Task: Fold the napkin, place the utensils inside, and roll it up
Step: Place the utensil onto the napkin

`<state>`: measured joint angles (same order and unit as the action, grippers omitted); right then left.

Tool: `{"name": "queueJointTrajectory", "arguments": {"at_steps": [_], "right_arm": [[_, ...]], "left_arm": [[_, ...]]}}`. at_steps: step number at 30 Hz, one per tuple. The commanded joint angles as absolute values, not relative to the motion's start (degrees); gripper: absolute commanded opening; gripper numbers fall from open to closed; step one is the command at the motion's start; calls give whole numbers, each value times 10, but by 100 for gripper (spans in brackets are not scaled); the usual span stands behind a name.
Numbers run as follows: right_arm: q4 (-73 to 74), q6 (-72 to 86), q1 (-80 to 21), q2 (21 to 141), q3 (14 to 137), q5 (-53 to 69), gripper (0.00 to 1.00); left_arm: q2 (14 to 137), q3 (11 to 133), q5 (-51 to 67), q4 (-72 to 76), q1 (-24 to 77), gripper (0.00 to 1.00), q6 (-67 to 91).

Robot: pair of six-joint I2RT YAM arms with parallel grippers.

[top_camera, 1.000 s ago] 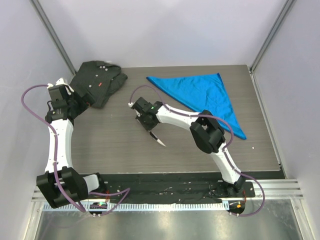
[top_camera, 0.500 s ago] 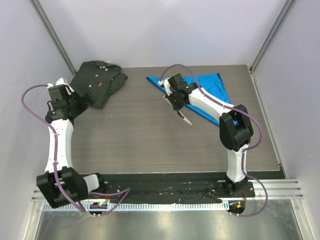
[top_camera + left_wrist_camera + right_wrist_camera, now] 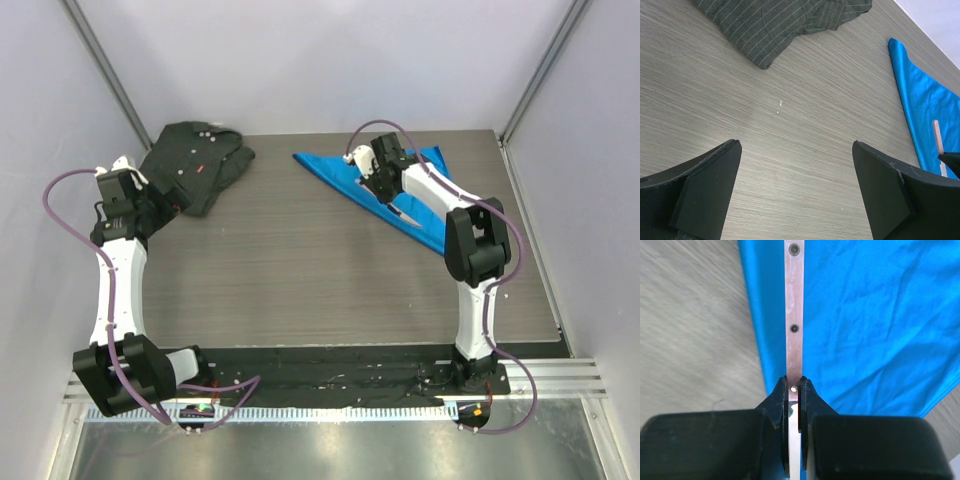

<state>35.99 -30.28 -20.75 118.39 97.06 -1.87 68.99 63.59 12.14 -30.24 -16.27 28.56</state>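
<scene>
The bright blue napkin (image 3: 335,172) lies folded in a triangle at the back right of the table. My right gripper (image 3: 381,186) hovers over it, shut on the knife (image 3: 793,315). The knife's pale pinkish handle sticks out ahead of the jaws, above the napkin's (image 3: 865,325) left edge. Its silver blade (image 3: 406,213) runs back under the wrist. My left gripper (image 3: 795,190) is open over bare wood at the far left, with nothing between its fingers. In the left wrist view, the napkin (image 3: 922,95) and the handle tip (image 3: 938,136) show at the right edge.
A dark striped shirt (image 3: 195,165) lies crumpled at the back left, also in the left wrist view (image 3: 780,20). Grey walls close the table on the left, back and right sides. The arm bases stand along the near edge.
My right arm carried the knife from the table's middle back and to the right, over the napkin. The left arm has not moved.
</scene>
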Motion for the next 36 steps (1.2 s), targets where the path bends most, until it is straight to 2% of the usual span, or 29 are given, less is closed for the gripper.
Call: {"name": "queueJointTrajectory", "arguments": {"at_steps": [1,14,31,36], "right_arm": [[332,-369,-192,1212,1002,-7,1],[290,-418,-177,1233,981,16,1],[266,-395,-174,1237,953,-29,1],[267,-380,-174,1231,949,-42,13]], "left_arm": [[688,635,134,-279,-165,100,291],[694,632,144,-277,-166,100,296],[698,629,154,-272,-165,100,300],[697,629,155,-272,-166,100,301]]}}
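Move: The knife is already gripped near its middle by my right hand. The middle of the folded blue napkin lies about 4 cm ahead, 5 cm right and some 7 cm below this hand. Its left corner is roughly 16 cm ahead and 24 cm left; its near-right corner is 19 cm back and 22 cm right. From my idle left hand, the napkin's middle is about 15 cm ahead, 53 cm right and 21 cm below. I bring my right hand down about 4 cm over the napkin, edging some 3 cm forward and 3 cm right in from the folded edge. Most of it comes quickly at the start, then a slower last centimetre down. My fingers stay shut on the knife, which I keep roughly along the fold with about 5 degrees of turn; whether it touches the cloth can't be made out. ##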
